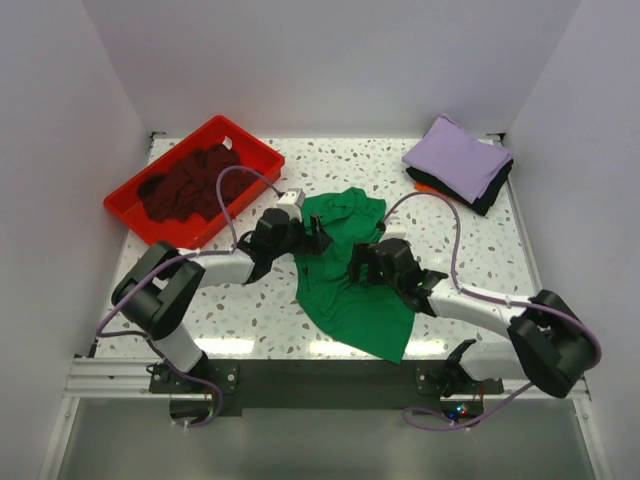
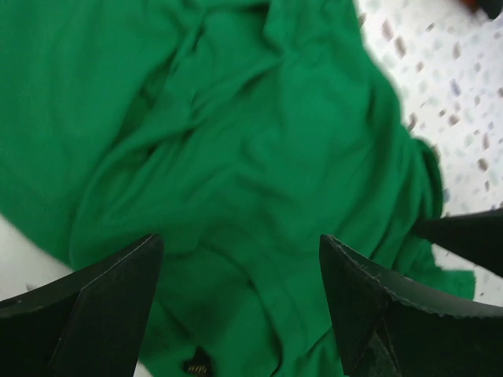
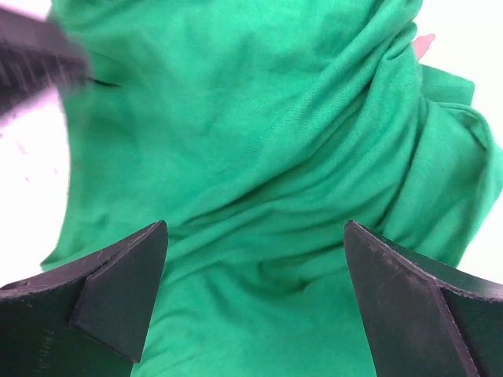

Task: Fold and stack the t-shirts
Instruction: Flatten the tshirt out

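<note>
A bright green t-shirt [image 1: 352, 285] lies crumpled and unfolded in the middle of the table. My left gripper [image 1: 318, 236] hangs open over its upper left part; in the left wrist view the wrinkled green cloth [image 2: 236, 157] fills the gap between the fingers [image 2: 110, 290]. My right gripper [image 1: 362, 265] hangs open over the shirt's middle; in the right wrist view the green cloth [image 3: 259, 181] lies under the spread fingers [image 3: 393, 283]. A dark maroon shirt [image 1: 185, 185] lies bunched in the red tray [image 1: 258, 153]. Folded lavender [image 1: 458, 155], black [image 1: 493, 190] and orange [image 1: 428, 189] shirts are stacked at the back right.
The red tray stands at the back left. The speckled white tabletop [image 1: 250, 310] shows around the green shirt. White walls close in the left, back and right sides. Purple cables loop over both arms.
</note>
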`<state>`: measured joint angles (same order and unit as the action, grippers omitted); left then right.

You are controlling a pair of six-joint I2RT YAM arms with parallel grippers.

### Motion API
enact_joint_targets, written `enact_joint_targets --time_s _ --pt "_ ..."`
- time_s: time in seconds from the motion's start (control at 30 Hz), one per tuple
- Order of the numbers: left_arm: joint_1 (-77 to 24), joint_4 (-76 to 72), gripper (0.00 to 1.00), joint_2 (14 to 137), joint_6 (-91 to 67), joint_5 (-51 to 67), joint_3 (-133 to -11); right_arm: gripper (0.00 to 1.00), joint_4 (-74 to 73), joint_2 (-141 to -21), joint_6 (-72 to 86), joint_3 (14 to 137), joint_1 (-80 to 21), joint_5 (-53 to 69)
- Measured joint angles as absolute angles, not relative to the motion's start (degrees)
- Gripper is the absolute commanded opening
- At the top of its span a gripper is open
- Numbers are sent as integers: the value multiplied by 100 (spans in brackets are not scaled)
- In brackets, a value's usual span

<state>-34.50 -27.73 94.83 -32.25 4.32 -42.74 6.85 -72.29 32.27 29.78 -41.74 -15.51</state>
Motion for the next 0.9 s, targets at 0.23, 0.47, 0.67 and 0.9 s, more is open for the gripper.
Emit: enact_joint_targets --time_s 0.23,0.47,0.67,0.9 --pt "-3459 -3057 86 9900 -3540 657 -3854 96 1074 -8103 3044 3006 -4174 -1542" --pt "-3420 -3205 86 10652 -3553 716 -4650 95 1546 -8315 3229 3009 -4174 -1144" --pt "-3052 -3109 86 11334 -3505 886 -5561 94 2272 -8661 3527 3024 -4226 -648" --pt "-2668 -2563 86 12191 -3253 1142 -7004 95 2707 -9312 3673 3496 -4276 -316"
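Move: The green t-shirt lies crumpled under both open hands. Its middle is about 7 cm back, 6 cm right and 5 cm below the left hand; from the right hand it is some 2 cm back, 2 cm left and 4 cm below. From the left hand, the shirt's far edge is about 12 cm ahead and 6 cm right, and the red bin about 16 cm ahead and 31 cm left. The folded stack is roughly 25 cm ahead and 25 cm right of the right hand. Both hands come down 4-5 cm until their open fingertips press on the t-shirt. The left, after drawing back a couple of centimetres, pushes the cloth forward by some 14 cm; the right pushes it left about 8 cm, rolling its left side up and turning slightly counter-clockwise, with neither gripper closing. ##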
